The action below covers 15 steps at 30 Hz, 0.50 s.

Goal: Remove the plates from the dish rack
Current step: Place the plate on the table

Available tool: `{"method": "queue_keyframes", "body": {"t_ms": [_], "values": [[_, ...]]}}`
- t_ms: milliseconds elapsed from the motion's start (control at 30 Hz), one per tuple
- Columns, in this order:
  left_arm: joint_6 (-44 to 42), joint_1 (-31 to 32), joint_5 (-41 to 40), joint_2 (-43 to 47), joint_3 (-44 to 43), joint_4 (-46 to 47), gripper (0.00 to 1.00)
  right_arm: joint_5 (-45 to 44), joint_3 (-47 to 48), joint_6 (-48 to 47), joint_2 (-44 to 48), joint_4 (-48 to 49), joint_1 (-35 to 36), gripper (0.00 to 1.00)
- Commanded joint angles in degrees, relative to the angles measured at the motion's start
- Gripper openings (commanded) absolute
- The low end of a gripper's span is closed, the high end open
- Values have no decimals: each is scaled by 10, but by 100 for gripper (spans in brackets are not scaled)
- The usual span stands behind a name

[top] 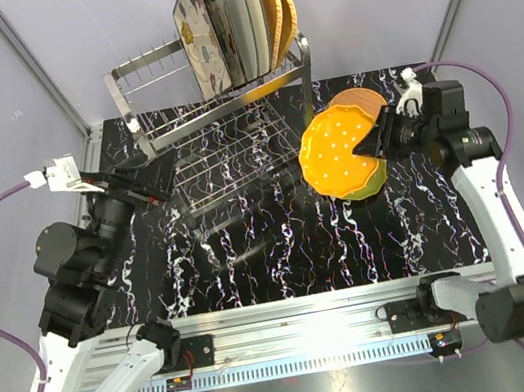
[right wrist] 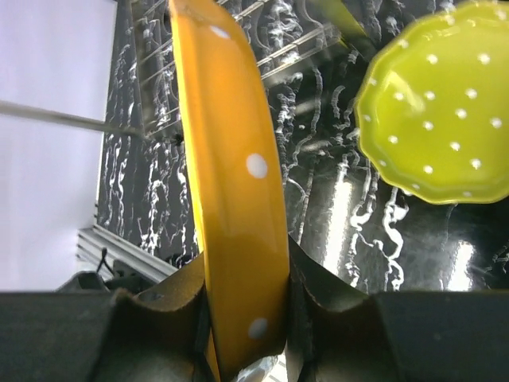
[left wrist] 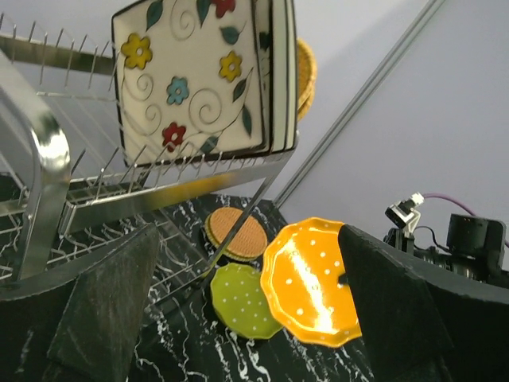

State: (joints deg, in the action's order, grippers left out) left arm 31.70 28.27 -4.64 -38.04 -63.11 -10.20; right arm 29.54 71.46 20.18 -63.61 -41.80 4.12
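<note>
The dish rack [top: 219,122] stands at the back of the table. On its top tier several plates stand upright: a cream floral square one [top: 198,35], white ones [top: 246,16] and woven tan-orange ones [top: 276,0]. My right gripper [top: 375,144] is shut on the rim of an orange dotted plate [top: 338,150] and holds it tilted above a lime-green dotted plate [right wrist: 441,111] that lies on the table. A round woven plate [top: 358,98] lies behind them. My left gripper [top: 143,181] stands open and empty by the rack's left end, at the height of its upper tier.
The black marbled table [top: 282,253] ends in an aluminium rail at the near edge. Grey walls and slanted frame bars close in the back and sides. The rack's lower wire shelf [top: 235,160] reaches toward the table's middle.
</note>
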Motion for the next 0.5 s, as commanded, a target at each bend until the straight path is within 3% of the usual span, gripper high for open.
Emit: {"method": "queue_keyframes", "body": {"t_ms": [0,133,300,467], "values": [[-13,1,-15,17,9,12,98,132,2,11,-19,64,-63,0],[-15,1,-5,27,17,3,98,226,3,-14,-78,69,-119,0],[-4,1,-5,46,46,7,99,263,44,-70,-165,19,-136,0],[2,1,-8,56,62,11,99,278,46,-92,-200,44,-150,0]]}}
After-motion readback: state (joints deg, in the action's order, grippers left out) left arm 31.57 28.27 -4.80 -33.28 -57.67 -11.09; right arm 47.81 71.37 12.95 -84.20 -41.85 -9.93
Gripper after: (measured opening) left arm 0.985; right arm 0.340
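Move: The right hand holds the orange plate by its rim; the green plate it is being carried to lies about 9 cm ahead of this hand, 3 cm to its right and roughly 20 cm below. The brown woven plate stands some 28 cm ahead and 11 cm to the right, and the rack's nearest lower corner about 9 cm ahead and 8 cm to the left, both nearly as low. From the left hand, the green plate is around 15 cm ahead, 34 cm right and 37 cm down. Still pinching the orange plate by its rim, the right hand sinks about 8 cm towards the green plate on the table, reaching nearly 5 cm forward all the while and drawing some 4 cm to the right, mostly at the start, as the wrist tips the fingers roughly 15 degrees further down and rolls its left side up a little. Meanwhile the empty left hand, its fingers staying wide open off to the left of the rack, sinks about 3 cm. ##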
